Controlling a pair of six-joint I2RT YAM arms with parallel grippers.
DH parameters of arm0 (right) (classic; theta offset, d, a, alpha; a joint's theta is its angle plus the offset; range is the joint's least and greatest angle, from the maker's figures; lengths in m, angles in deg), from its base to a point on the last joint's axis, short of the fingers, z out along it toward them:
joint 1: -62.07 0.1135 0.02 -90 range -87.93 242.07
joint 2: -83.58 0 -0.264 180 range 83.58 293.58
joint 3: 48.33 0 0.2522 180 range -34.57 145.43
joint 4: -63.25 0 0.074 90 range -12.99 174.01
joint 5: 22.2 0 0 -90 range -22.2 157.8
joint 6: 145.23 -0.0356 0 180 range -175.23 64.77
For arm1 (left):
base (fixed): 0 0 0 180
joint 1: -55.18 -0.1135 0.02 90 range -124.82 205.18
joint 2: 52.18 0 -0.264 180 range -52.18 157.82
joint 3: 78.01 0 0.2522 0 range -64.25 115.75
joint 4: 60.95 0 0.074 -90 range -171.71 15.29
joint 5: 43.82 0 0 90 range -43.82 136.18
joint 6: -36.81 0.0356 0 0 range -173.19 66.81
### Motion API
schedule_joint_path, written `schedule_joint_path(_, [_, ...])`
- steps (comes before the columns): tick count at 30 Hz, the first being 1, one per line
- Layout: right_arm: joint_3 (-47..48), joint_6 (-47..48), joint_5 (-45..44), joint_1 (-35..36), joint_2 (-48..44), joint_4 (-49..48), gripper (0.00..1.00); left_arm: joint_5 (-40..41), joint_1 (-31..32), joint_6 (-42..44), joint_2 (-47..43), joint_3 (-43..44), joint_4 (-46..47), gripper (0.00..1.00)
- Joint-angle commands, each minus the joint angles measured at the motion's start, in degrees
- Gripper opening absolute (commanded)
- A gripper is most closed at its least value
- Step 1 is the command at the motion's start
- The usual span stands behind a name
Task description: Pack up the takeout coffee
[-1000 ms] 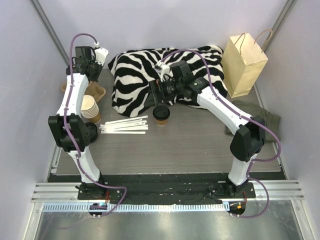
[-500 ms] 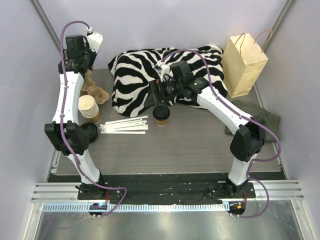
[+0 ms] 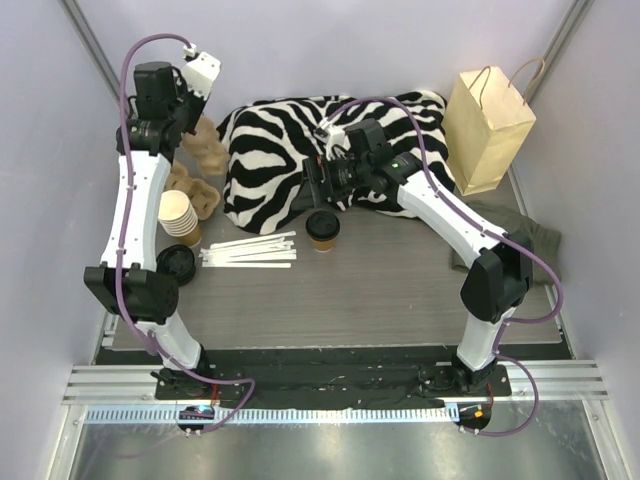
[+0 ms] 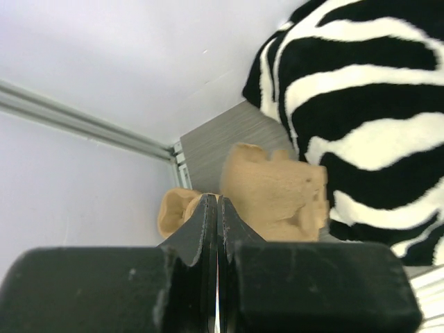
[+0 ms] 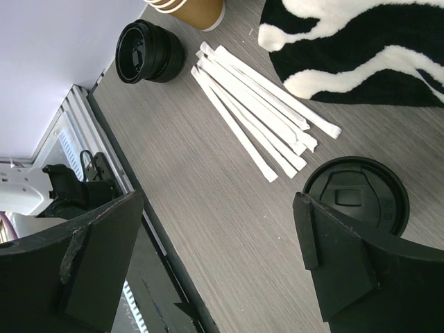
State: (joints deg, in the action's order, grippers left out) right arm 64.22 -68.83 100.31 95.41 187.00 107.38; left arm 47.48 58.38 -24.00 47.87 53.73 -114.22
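The takeout coffee (image 3: 323, 228), a brown paper cup with a black lid, stands on the table in front of the zebra cloth. In the right wrist view its lid (image 5: 356, 194) lies just beyond my right finger. My right gripper (image 3: 318, 190) (image 5: 222, 229) is open and empty, hovering just behind and above the cup. My left gripper (image 3: 190, 125) (image 4: 217, 201) is raised at the far left. It is shut and empty, with a tan pulp cup carrier (image 3: 207, 143) (image 4: 277, 194) in the air just beyond its fingertips.
A second pulp carrier (image 3: 190, 190) lies at the left by a stack of lidless cups (image 3: 178, 215) and loose black lids (image 3: 177, 265) (image 5: 148, 52). White wrapped sticks (image 3: 250, 250) lie left of the coffee. A kraft paper bag (image 3: 488, 125) stands at the back right. A green cloth (image 3: 520, 240) lies below it.
My left arm has lifted and swung toward the back, and the pulp carrier is in the air beyond its fingertips. My right gripper has barely moved above the coffee.
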Motion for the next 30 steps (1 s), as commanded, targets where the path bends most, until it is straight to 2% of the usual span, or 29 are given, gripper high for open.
schedule_joint_path(1, [2.8,0.9,0.0,-1.2,-4.0,0.1,1.0,-6.0,2.1,-0.2,-7.2,2.0,-3.6,0.0])
schedule_joint_path(8, [1.9,2.3,0.4,-4.6,-7.2,2.8,1.0,-11.0,7.2,-1.1,-14.6,-1.2,-10.8,0.0])
schedule_joint_path(11, [1.0,4.5,-0.2,-5.7,-8.4,5.5,1.0,-10.2,7.9,-4.8,-13.7,-1.5,-15.9,0.01])
schedule_joint_path(14, [-0.1,5.2,-0.6,-6.4,-9.7,6.5,1.0,-15.9,5.4,-7.2,-11.6,-0.7,-24.3,0.23])
schedule_joint_path(15, [-0.6,5.4,-0.7,-6.3,-10.1,6.7,1.0,-18.5,5.1,-7.2,-11.3,-1.3,-25.9,0.33])
schedule_joint_path(18, [-2.1,6.0,-0.9,-6.4,-11.3,7.0,1.0,-20.0,5.1,-5.8,-13.3,-7.5,-28.7,0.51])
schedule_joint_path(22, [-3.9,6.7,-1.2,-6.4,-12.4,7.0,1.0,-17.0,5.2,-5.8,-14.4,-14.5,-32.5,0.59])
schedule_joint_path(23, [-4.7,6.7,-1.2,-6.4,-12.5,7.0,1.0,-15.7,5.3,-7.3,-15.1,-19.4,-32.2,0.59])
schedule_joint_path(25, [-5.4,6.4,-1.2,-6.4,-12.6,6.8,1.0,-14.0,5.2,-10.3,-18.6,-25.9,-29.1,0.64])
schedule_joint_path(28, [-7.0,6.0,-0.7,-6.4,-12.9,6.4,1.0,-13.5,5.3,-8.7,-23.9,-40.9,-23.1,0.7])
schedule_joint_path(30, [-7.6,6.0,-0.2,-6.4,-12.9,6.3,1.0,-13.3,5.3,-6.1,-23.9,-43.3,-23.0,0.74])
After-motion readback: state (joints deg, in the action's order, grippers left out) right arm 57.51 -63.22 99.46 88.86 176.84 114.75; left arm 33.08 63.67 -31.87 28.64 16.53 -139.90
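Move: The left hand has a cup carrier pinched in its shut fingers. The carrier's landing place, the left ends of the straws, lies about 13 cm back, 3 cm right and 35 cm below. The cup stack stands some 10 cm back and 7 cm left, the black lids 17 cm back and 9 cm left, the straws' middle 13 cm back and 9 cm right. From the right hand the landing place is roughly 25 cm left, 4 cm ahead and 22 cm down. Back and to the right, rising about 6 cm, the left hand swings the held carrier towards the straws, then opens its fingers while still high and lets go. Emptied, it keeps drawing back and sinks some 25 cm, the wrist tipping steeply down. The right hand, wide open and empty, shifts about 7 cm to its right, with a small rise and dip. ##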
